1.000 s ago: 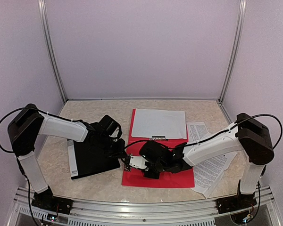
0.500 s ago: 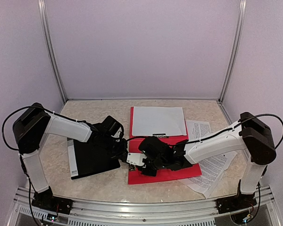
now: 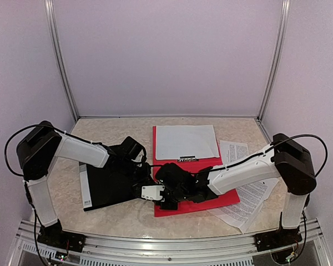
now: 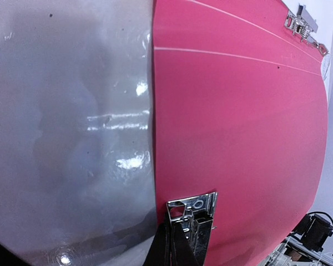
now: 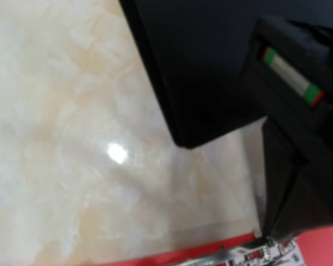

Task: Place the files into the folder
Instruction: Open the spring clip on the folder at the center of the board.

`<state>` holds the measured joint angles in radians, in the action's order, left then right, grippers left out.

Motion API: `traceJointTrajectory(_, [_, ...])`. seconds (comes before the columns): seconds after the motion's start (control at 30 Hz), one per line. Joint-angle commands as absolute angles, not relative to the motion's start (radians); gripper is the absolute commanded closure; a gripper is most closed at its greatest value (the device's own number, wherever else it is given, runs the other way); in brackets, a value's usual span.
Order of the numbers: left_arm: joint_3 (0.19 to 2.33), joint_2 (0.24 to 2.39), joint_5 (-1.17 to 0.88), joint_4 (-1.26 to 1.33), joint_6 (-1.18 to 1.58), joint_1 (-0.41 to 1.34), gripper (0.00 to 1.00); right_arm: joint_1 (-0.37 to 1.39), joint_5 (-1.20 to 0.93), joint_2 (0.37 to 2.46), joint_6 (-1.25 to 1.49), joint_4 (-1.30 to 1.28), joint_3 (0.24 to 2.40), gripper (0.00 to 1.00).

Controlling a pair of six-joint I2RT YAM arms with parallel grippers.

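Observation:
The red folder (image 3: 222, 197) lies open in the middle of the table. A white sheet of the files (image 3: 186, 142) rests on its far half, behind the metal clip (image 3: 187, 159). More printed files (image 3: 254, 195) lie on the table to the right, partly under the folder and my right arm. My left gripper (image 3: 148, 176) is shut on the folder's left edge; in the left wrist view its black fingertips are closed at a metal clip on the red cover (image 4: 238, 127). My right gripper (image 3: 157, 197) hovers low over the folder's near left corner, its jaws barely in view.
A black book-like object (image 3: 108, 185) lies flat left of the folder, under my left arm. The right wrist view shows its corner (image 5: 194, 66), marble tabletop (image 5: 72, 138) and the folder's red edge (image 5: 211, 250). Purple walls enclose the table.
The folder's near half has shifted right and skewed. My right gripper has moved left toward its near left corner. The left arm has crept slightly right.

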<state>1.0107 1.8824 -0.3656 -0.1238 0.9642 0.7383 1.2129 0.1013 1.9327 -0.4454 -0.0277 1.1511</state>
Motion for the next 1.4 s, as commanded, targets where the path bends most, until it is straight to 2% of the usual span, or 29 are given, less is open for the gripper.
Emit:
traceJointTrajectory(0.0, [1.03,1.919,-0.386,-0.132,0.964,0.739,1.0,1.221,0.097,1.964,-0.486,-0.071,1.183,0.73])
traceJointTrajectory(0.37, [1.035,1.925,-0.387,-0.143,0.945,0.739,1.0,1.222,0.132,2.004,-0.517,-0.112,1.191,0.83])
traceJointTrajectory(0.83, [1.037,1.933,-0.388,-0.151,0.92,0.742,1.0,1.211,0.168,2.008,-0.532,-0.121,1.183,0.88])
traceJointTrajectory(1.03, [1.037,1.93,-0.382,-0.156,0.911,0.744,1.0,1.211,0.166,2.018,-0.536,-0.127,1.178,1.0])
traceJointTrajectory(1.37, [1.036,1.934,-0.374,-0.168,0.89,0.748,1.0,1.211,0.174,2.039,-0.522,-0.121,1.15,1.0])
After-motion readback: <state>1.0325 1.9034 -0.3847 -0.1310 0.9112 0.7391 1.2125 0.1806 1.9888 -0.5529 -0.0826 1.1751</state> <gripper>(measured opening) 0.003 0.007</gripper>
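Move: The near-flap clip, on the red folder's left edge, lies about 3 cm below the right hand, 1 cm ahead and 1 cm to its right; from the left hand its middle is roughly 2 cm back, 1 cm right and 1 cm down. The black folder's middle is some 17 cm left and 6 cm ahead of the right hand; the second clip, holding the white sheet, is about 17 cm ahead and 13 cm right. The near-flap clip stays under the shut left fingers, which keep resting on its outer edge with barely any movement. Onto it the right hand sinks about 2.5 cm, mostly early on, then eases some 1 cm right and 1 cm forward at that low height; its part-open fingers close fully there, while the wrist tilts under 10 degrees so they point more steeply down. The right fingertips' grip can't be seen. ##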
